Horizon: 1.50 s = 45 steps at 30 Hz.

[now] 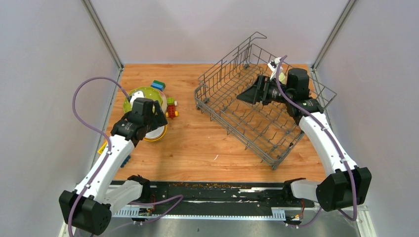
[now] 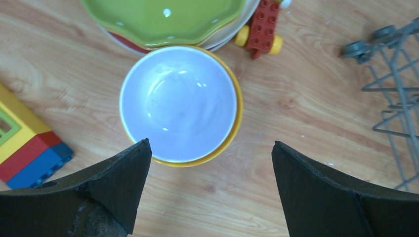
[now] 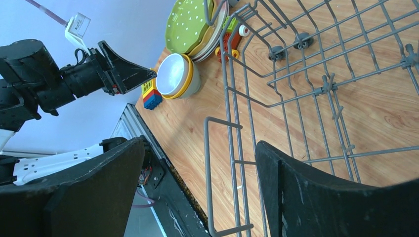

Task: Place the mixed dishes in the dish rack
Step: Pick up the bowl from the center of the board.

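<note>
A white bowl sits nested in a yellow bowl on the wooden table, next to a stack of plates topped by the lime-green white-dotted plate. My left gripper hangs open just above the bowls' near rim, with nothing between its fingers. In the top view the left gripper covers most of the bowls. The grey wire dish rack stands at the right, tilted to the table edges, and holds a pale yellow dish, mostly hidden behind my right gripper. My right gripper hovers open over the rack, holding nothing.
Toy blocks lie around the dishes: a red and yellow one beside the plates, a yellow, red and blue one left of the bowls, green and blue ones behind. The rack's corner wheel is to the bowls' right. Grey walls enclose the table.
</note>
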{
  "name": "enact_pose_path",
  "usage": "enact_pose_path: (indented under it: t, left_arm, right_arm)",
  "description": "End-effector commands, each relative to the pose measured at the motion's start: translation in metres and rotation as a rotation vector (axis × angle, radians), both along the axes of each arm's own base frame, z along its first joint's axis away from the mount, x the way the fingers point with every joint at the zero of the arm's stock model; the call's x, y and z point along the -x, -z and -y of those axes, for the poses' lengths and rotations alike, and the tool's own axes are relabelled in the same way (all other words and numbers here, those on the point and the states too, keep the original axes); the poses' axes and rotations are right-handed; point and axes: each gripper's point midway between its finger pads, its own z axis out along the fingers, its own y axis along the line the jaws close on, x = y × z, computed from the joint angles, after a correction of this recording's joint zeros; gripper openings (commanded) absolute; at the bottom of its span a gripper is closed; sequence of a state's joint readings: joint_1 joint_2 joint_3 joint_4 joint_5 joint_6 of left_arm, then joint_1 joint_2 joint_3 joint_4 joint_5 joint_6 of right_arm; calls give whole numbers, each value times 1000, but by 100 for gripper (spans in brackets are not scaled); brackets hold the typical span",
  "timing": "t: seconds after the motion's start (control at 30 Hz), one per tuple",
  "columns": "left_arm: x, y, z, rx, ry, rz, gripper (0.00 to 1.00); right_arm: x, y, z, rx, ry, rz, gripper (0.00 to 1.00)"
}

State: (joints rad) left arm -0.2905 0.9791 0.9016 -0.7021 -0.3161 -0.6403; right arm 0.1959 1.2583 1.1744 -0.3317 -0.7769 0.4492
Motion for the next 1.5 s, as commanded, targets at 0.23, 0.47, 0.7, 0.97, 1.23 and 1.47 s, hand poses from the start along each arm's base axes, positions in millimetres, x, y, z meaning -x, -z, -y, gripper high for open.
enact_pose_path:
  t: [0.23, 0.47, 0.7, 0.97, 1.23, 1.47]
  left_arm:
    - [12, 23, -38, -43, -137, -112, 97]
    - [7, 32, -51, 65, -173, -83, 92]
    - [2, 42, -62, 81, -185, -82, 89]
    - [-6, 51, -64, 108, -177, -75, 77]
    - [-8, 57, -71, 108, -186, -88, 71]
    - [-8, 62, -72, 116, -183, -97, 63]
  right_arm:
    - [-1, -2, 2, 12, 8, 62, 84]
    - [-3, 3, 1, 14, 7, 46, 84]
    - [-4, 7, -1, 6, -2, 18, 84]
    - [-6, 10, -1, 12, 5, 9, 84]
    - [-9, 14, -1, 13, 9, -12, 84]
    - [-13, 18, -2, 16, 6, -38, 83]
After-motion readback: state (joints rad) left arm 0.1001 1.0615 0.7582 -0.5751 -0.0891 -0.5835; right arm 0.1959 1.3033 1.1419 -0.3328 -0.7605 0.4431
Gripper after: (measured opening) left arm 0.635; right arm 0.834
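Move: The white bowl, nested in a yellow one, lies about 4 cm left of the left hand, 1 cm ahead and some 13 cm below. The green plate stands 14 cm ahead and 8 cm left, the red toy block 9 cm ahead and 4 cm right, the yellow toy block 9 cm back and 20 cm left. From the right hand the bowl is about 36 cm left, 3 cm back. Left hand swings 7 cm left, 6 cm down towards the bowl's left rim, fingers partly closing; right sinks 3 cm. ##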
